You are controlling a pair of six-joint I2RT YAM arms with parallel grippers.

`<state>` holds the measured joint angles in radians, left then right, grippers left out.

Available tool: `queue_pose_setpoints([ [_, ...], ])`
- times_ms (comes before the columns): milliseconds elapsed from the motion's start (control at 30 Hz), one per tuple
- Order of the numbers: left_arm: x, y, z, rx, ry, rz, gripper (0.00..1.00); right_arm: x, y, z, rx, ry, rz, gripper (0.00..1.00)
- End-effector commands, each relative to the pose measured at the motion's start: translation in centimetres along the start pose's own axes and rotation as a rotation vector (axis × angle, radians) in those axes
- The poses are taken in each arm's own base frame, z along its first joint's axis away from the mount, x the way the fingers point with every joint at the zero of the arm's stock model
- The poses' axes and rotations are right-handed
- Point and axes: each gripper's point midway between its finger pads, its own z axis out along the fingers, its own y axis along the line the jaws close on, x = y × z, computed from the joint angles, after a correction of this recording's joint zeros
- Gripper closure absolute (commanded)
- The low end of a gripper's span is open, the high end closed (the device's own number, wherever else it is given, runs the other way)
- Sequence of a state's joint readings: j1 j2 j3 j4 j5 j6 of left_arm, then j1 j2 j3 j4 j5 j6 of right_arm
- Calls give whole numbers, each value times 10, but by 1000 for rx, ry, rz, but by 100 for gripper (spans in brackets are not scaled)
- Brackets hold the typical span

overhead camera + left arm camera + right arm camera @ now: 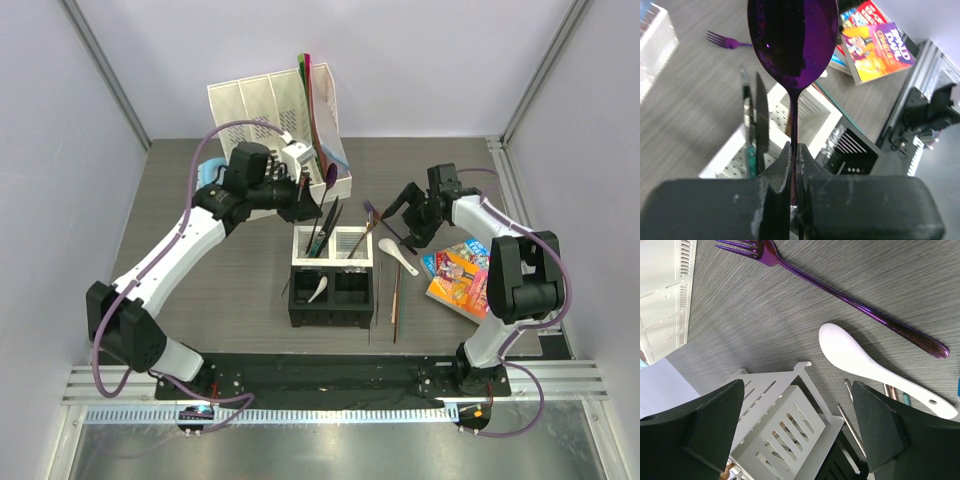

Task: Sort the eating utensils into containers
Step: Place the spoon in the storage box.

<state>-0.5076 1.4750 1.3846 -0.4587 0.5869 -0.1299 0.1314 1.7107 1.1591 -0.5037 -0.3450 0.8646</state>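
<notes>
My left gripper [794, 150] is shut on the thin handle of a purple spoon [792, 40], whose bowl points away from the wrist above the four-cell caddy [735, 155]. Two dark knives [760, 120] stand in one of its white cells. In the top view the caddy [333, 318] holds a white soup spoon [318, 290] in a black cell. My right gripper [797, 385] hangs open and empty over the table just right of the caddy. A purple fork [840, 295] and a white soup spoon [875, 367] lie on the table just beyond it.
A tall white file organiser [270, 110] stands at the back, behind the left gripper [300, 192]. A colourful book [460, 275] lies at the right. Thin chopsticks [395, 295] lie right of the caddy. Blue headphones [208, 172] peek out behind the left arm.
</notes>
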Motion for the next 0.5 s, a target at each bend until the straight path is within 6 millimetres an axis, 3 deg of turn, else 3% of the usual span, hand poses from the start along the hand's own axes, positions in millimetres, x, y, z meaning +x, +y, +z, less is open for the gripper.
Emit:
queue_pose_setpoints([
  [0,0,-34,-17,102,-18,9,100,2,4,-4,-29,3,-5,6],
  [267,32,-47,-17,124,29,15,100,9,-5,-6,-11,14,0,6],
  [300,43,-48,-13,127,45,13,100,10,-6,-6,-6,15,-4,6],
  [367,45,-52,-10,143,13,47,100,11,-8,-6,4,24,-9,6],
  [433,67,-50,-3,134,29,42,100,11,-9,-7,9,26,-13,6],
  [467,64,-49,-3,117,-3,66,100,12,-10,-7,13,30,-21,6],
])
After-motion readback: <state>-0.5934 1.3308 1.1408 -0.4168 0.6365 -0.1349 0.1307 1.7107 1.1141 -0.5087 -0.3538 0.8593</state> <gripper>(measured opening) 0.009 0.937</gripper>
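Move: The purple spoon is already in my left fingers, bowl up, and bound for the black box's left compartment, about 9 cm back of that hand, in line with it sideways and some 20 cm below. The standing knives are about 3 cm ahead, 1 cm right and 13 cm down; the fork about 3 cm ahead and 11 cm right. From my right hand that compartment lies about 23 cm left and 14 cm back. I keep the purple spoon pinched by its handle and draw my left hand back about 7 cm, from above the knives towards the black box, sinking nearly 4 cm, mostly late on, and turning some 5 to 10 degrees clockwise. My open, empty right hand eases back and down about 2 cm by the white spoon. ##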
